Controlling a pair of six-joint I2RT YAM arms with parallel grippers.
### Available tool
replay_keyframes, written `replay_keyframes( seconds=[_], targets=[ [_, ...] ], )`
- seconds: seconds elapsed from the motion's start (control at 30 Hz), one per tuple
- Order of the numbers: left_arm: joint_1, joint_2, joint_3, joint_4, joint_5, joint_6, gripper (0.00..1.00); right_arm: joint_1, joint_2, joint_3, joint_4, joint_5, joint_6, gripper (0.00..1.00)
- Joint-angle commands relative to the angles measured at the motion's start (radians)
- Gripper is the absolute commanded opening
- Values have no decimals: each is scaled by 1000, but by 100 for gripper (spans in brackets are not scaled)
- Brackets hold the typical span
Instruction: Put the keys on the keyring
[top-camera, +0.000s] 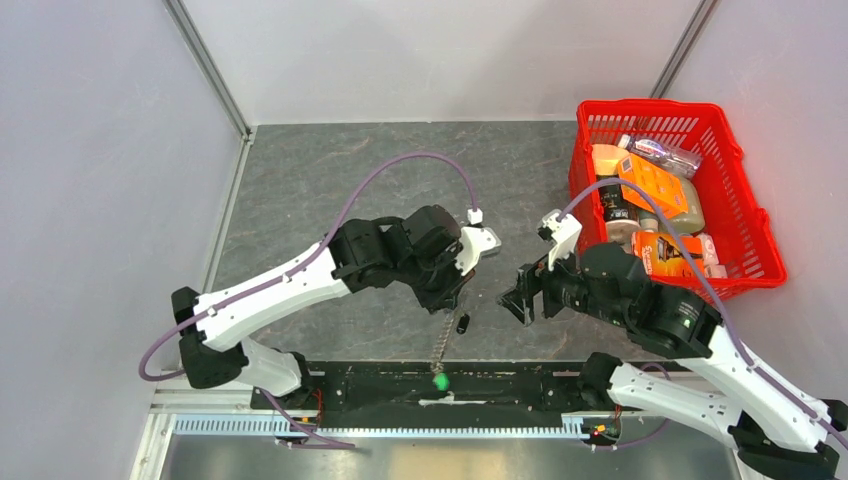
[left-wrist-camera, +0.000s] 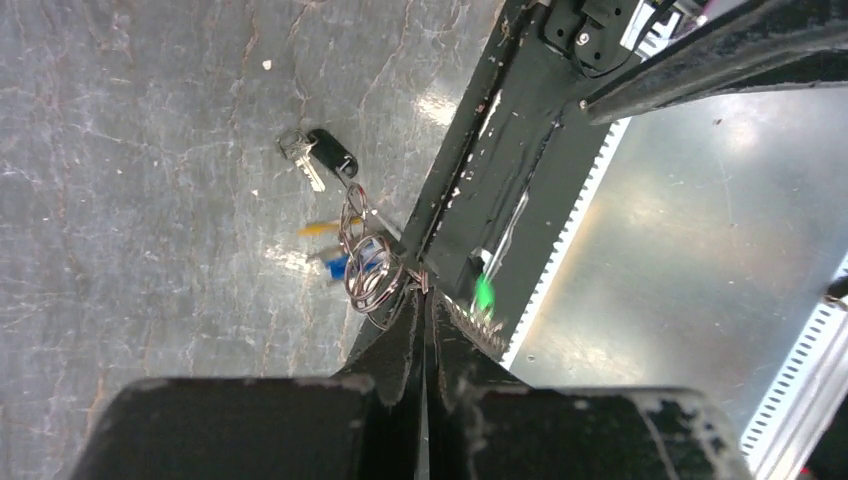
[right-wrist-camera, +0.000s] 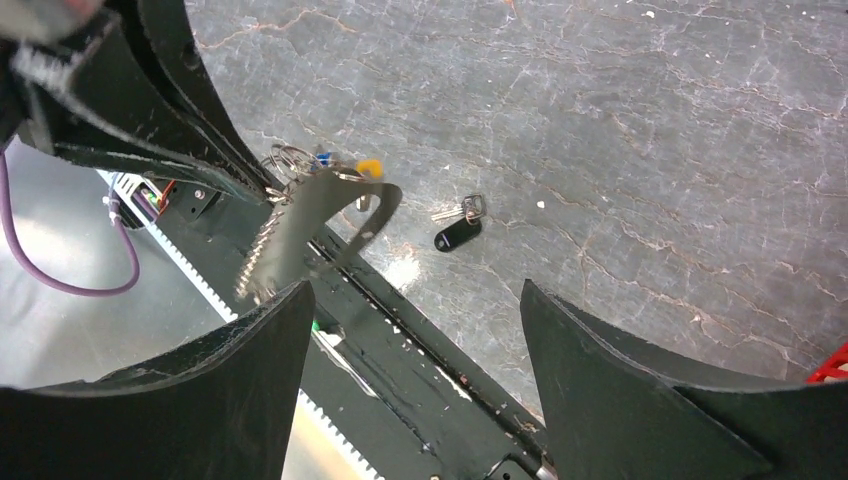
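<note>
My left gripper (top-camera: 455, 292) (left-wrist-camera: 428, 298) is shut on the keyring (left-wrist-camera: 372, 275), held well above the table. The keyring's silver loop (right-wrist-camera: 335, 212) hangs from the fingers. Its twisted chain (top-camera: 441, 345) drops to the green tag (top-camera: 440, 381) (left-wrist-camera: 484, 292). A blue-capped key (left-wrist-camera: 345, 263) and a yellow-capped key (right-wrist-camera: 368, 167) dangle by the rings. A black-capped key (top-camera: 463, 323) (left-wrist-camera: 330, 152) (right-wrist-camera: 458, 235) lies on the table just right of the hanging chain. My right gripper (top-camera: 520, 295) (right-wrist-camera: 412, 290) is open and holds nothing, a short way right of the keyring.
A red basket (top-camera: 745, 215) full of bottles and packets stands at the back right. The black base rail (top-camera: 520, 385) runs along the near table edge under the chain. Grey walls close in the left, back and right.
</note>
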Motion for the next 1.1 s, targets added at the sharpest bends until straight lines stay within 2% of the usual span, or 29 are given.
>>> replay_keyframes(
  seconds=[0.0, 0.03, 0.1, 0.13, 0.17, 0.2, 0.23, 0.27, 0.3, 0.33, 0.37, 0.43, 0.47, 0.5, 0.53, 0.57, 0.6, 0.63, 0.67, 0.7, 0.73, 0.77, 0.8, 0.83, 0.87, 0.93, 1.0, 1.07],
  targets=[
    [17, -28, 25, 90, 114, -88, 2, 1, -36, -29, 11, 33, 11, 83],
    [-29, -6, 54, 91, 106, -89, 2, 1, -45, -40, 13, 41, 12, 83],
    [-27, 34, 153, -106, -238, -53, 2, 1, -58, -53, 3, 87, 18, 83],
    [45, 2, 117, -87, -248, -66, 2, 1, -61, -57, 0, 96, 17, 83],
    [131, -43, 73, -9, -84, -100, 2, 1, -70, -67, 7, 90, 13, 83],
    [109, -58, 39, 84, -13, -131, 2, 1, -77, -80, 17, 95, 15, 83],
    [-4, -22, 51, 102, -42, -135, 2, 1, -85, -91, 26, 103, 16, 83],
    [-86, 67, 132, 33, -104, -118, 2, 1, -88, -100, 32, 106, 15, 83],
    [-116, 136, 218, -95, -214, -91, 2, 1, -88, -103, 34, 117, 11, 83],
    [-96, 146, 244, -149, -369, -72, 2, 1, -85, -103, 35, 130, 13, 83],
    [-15, 110, 232, -143, -392, -43, 2, 1, -82, -106, 36, 136, 13, 83],
    [296, 23, 192, -41, -197, -56, 2, 1, -75, -117, 47, 144, 20, 83],
    [315, 7, 187, 16, -146, -75, 2, 0, -72, -124, 54, 126, 22, 83],
    [223, 23, 186, 56, -89, -96, 2, 1, -69, -130, 60, 104, 20, 83],
    [119, 93, 210, 67, -105, -107, 2, 1, -70, -137, 68, 80, 20, 83],
    [10, 166, 251, 27, -129, -101, 2, 1, -72, -149, 79, 79, 21, 83],
    [-24, 237, 309, -66, -151, -82, 2, 2, -75, -155, 85, 84, 21, 83],
    [-6, 269, 326, -130, -233, -65, 2, 1, -76, -153, 79, 94, 19, 83],
    [61, 224, 284, -119, -274, -55, 2, 1, -79, -149, 72, 101, 18, 83],
    [195, 160, 210, -46, -177, -64, 2, 1, -83, -148, 66, 105, 17, 83],
    [273, 99, 168, 14, -96, -97, 2, 1, -91, -148, 66, 99, 12, 83],
    [242, 78, 162, 53, -79, -100, 2, 1, -96, -148, 67, 95, 10, 83],
    [156, 99, 183, 53, -90, -98, 2, 1, -103, -151, 67, 91, 9, 83],
    [66, 155, 242, 7, -107, -88, 2, 1, -106, -156, 76, 93, 7, 84],
    [27, 195, 284, -63, -142, -83, 2, 1, -106, -160, 82, 95, 8, 84],
    [82, 165, 247, -55, -200, -70, 2, 0, -93, -152, 81, 91, 10, 84],
    [147, 101, 190, 0, -101, -80, 2, 1, -87, -151, 85, 74, 10, 84],
    [131, 84, 183, -2, -78, -79, 2, 1, -91, -153, 85, 72, 11, 84]
  ],
)
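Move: The left hand already pinches the keyring, its tags and chain hanging below. It is being brought over the black-fob keys on the table, about 6 cm ahead of this hand, 5 cm to its right and 24 cm below. From the open right hand, the keyring is roughly 13 cm to the left, 2 cm back and 3 cm lower, while the black-fob keys lie some 9 cm left, 5 cm ahead and 26 cm down. Forward in uneven jerks, the left hand shakes the hanging keyring, surging about 10 cm out towards above the black-fob keys, then easing back some 3 cm with quick right-left flicks. It turns about 20 degrees counter-clockwise, settling near 15, its fingers still shut on the keyring. The right hand sinks about 4 cm and edges right, open and empty. ##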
